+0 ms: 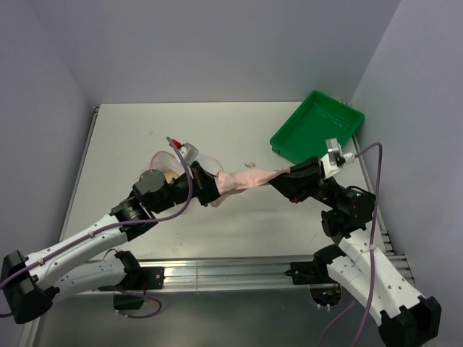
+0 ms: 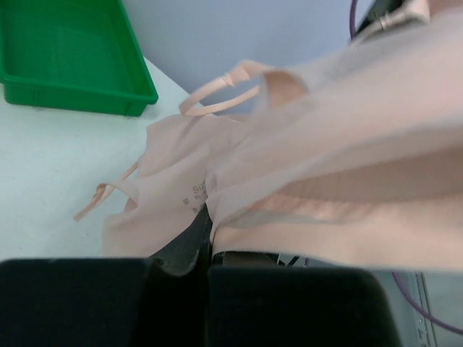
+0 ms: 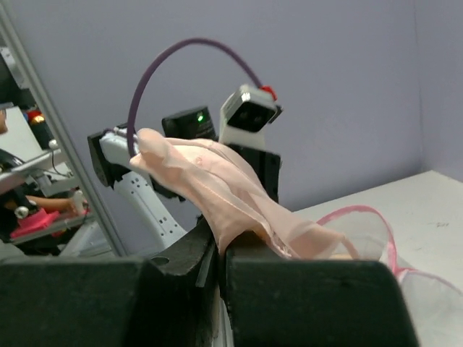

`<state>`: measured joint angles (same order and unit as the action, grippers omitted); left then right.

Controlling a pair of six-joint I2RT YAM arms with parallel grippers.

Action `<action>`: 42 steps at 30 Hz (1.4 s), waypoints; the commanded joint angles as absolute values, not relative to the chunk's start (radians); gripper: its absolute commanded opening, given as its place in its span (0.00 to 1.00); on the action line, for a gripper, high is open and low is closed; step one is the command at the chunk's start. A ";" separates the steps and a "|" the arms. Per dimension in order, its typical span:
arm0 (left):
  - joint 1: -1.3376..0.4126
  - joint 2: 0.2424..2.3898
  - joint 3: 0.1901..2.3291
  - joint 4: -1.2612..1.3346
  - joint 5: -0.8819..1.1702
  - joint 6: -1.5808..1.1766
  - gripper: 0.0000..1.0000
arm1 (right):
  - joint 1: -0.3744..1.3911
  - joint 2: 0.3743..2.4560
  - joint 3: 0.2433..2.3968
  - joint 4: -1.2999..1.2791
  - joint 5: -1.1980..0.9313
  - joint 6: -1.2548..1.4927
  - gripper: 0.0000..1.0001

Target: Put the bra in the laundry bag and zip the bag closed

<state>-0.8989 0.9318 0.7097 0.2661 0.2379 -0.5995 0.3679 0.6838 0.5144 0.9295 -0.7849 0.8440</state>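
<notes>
The peach-beige bra [image 1: 249, 178] hangs stretched above the table between my two grippers. My left gripper [image 1: 214, 194] is shut on its left end, and in the left wrist view the fabric [image 2: 304, 152] spreads out from the closed jaws [image 2: 208, 233]. My right gripper [image 1: 287, 176] is shut on the right end, with the cloth [image 3: 217, 181] rising from between its jaws [image 3: 221, 246]. The laundry bag [image 1: 166, 160], white mesh with pink trim, lies open on the table behind the left wrist. Its pink rim [image 3: 362, 214] shows in the right wrist view.
A green plastic tray [image 1: 318, 124] sits tilted in the far right corner against the wall and also shows in the left wrist view [image 2: 72, 65]. Grey walls enclose the table on three sides. A purple cable loops beside each wrist.
</notes>
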 commanded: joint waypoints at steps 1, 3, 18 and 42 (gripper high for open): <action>-0.868 0.899 0.804 0.200 0.200 -0.601 0.00 | 0.360 0.594 0.462 0.885 -0.861 0.758 0.07; -0.865 0.896 0.847 0.131 0.148 -0.575 0.00 | 0.360 0.566 0.422 0.856 -0.858 0.747 0.16; -0.865 0.856 0.890 0.003 0.054 -0.486 0.00 | 0.361 0.397 0.333 0.376 -0.684 0.540 0.83; -0.865 0.819 0.871 -0.020 0.477 -0.399 0.00 | 0.400 0.868 0.612 0.690 -0.985 0.591 1.00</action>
<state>-0.8680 0.8204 0.8509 -0.0513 0.3359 -0.4301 0.3779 0.8330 0.5339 0.5358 -0.8696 0.5861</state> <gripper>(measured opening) 0.025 0.994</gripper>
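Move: The bra is stretched between the two hands, its right end in the right fingers and its left end in the left ones. Its middle lies about 8 cm to the right hand's left and 4 cm below it, and some 9 cm to the left hand's right and 3 cm above. From the left hand, the laundry bag lies roughly 18 cm ahead, 16 cm left and 25 cm below. From the right hand, the green tray is about 42 cm ahead, 28 cm right and 35 cm below. The bra's right end is let go as the right fingers spread wide. That hand sinks about 13 cm, rises a little, then reaches forward and left towards the loose fabric, still open and tipping downwards. Meanwhile the closed left hand keeps its pinch, rises and swings forward and left about 5 cm, then draws back. ##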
